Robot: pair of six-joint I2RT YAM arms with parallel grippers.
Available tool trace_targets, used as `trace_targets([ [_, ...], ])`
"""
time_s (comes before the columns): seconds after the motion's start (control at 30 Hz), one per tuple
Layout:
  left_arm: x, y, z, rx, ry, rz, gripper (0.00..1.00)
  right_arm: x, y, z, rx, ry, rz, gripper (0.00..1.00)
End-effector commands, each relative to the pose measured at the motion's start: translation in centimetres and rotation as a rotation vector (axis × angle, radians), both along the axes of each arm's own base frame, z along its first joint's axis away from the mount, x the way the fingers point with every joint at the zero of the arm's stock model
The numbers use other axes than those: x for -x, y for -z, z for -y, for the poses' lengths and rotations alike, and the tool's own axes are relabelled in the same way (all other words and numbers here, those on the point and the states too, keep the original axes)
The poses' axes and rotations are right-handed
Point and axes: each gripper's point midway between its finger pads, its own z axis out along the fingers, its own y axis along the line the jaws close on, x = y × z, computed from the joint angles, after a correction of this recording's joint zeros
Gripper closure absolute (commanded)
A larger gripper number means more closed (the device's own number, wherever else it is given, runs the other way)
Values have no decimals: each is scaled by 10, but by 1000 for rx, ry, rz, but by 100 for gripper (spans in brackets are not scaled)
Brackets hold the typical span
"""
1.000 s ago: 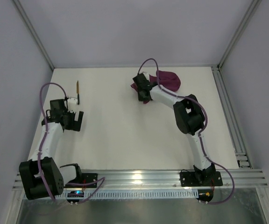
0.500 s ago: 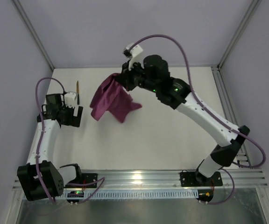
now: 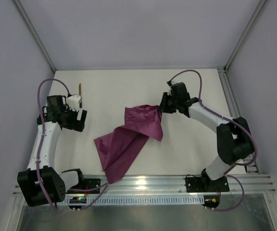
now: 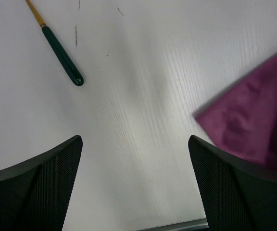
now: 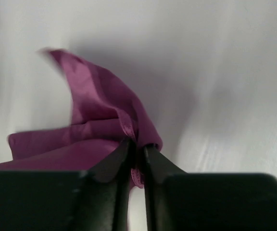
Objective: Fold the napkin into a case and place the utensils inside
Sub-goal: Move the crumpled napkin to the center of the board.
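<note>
The magenta-purple napkin [image 3: 129, 139] lies unfolded and crumpled in a long diagonal across the middle of the table, from its raised far-right corner down toward the near rail. My right gripper [image 3: 161, 107] is shut on that raised corner; in the right wrist view a fold of the napkin [image 5: 100, 120] is pinched between the jaws of the right gripper [image 5: 137, 147]. My left gripper [image 3: 77, 120] hovers at the left, wide open and holding nothing [image 4: 134, 142]. One utensil [image 4: 61, 55], gold with a dark green handle, lies just beyond it [image 3: 80, 88]. An edge of the napkin [image 4: 254, 125] reaches into the left wrist view.
A metal rail [image 3: 143, 182] runs along the near edge by the arm bases. Another rail [image 3: 234, 115] lines the right side. Pale walls close in the table at the back and sides.
The right arm carried the napkin from the far back, swung it left through the air, then drew it back to the middle, where the cloth now trails out over the table. The left gripper barely moved.
</note>
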Motion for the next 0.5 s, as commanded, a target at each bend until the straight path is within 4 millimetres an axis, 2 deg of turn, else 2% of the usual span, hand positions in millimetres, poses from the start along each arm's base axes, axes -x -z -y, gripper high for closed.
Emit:
trace_targets([
  [0.0, 7, 12, 7, 6, 64, -53, 8, -10, 33, 32, 0, 122, -90, 75],
  [0.03, 9, 16, 8, 1, 77, -72, 8, -9, 46, 43, 35, 149, -124, 61],
  [0.13, 24, 31, 22, 11, 148, -158, 12, -8, 63, 61, 151, 180, -147, 47],
  [0.23, 39, 39, 45, -39, 291, -204, 13, 1, 64, 75, 212, 198, -140, 43],
  [0.3, 52, 47, 58, -77, 368, -229, 12, 15, 72, 84, 252, 207, -162, 43],
  [0.33, 58, 51, 71, -110, 439, -243, 11, 21, 68, 85, 249, 205, -155, 43],
  [0.37, 61, 56, 75, -131, 470, -256, 11, 31, 79, 93, 289, 226, -172, 43],
  [0.47, 71, 77, 84, -191, 532, -309, 9, 56, 88, 98, 304, 231, -195, 43],
])
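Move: Out over the right end of the crumpled napkin, the right hand still pinches its edge; the napkin's middle lies about 9 cm back, 11 cm left and 12 cm below it. Its near corner is some 31 cm back and 15 cm left of the right hand. From the empty left hand, the napkin's middle is about 20 cm right, its nearest corner 7 cm right and level, both 11 cm down; the knife lies 23 cm ahead, 3 cm left. Lowering its napkin edge about 10 cm while swinging right, the right hand opens to a little over half and lets go, then lifts slightly and eases further right and back. The left hand, fingers still wide open, swings right some 9 cm, down and back towards the napkin's left edge, turning clockwise almost 30 degrees and tipping more downward, without touching the cloth. ##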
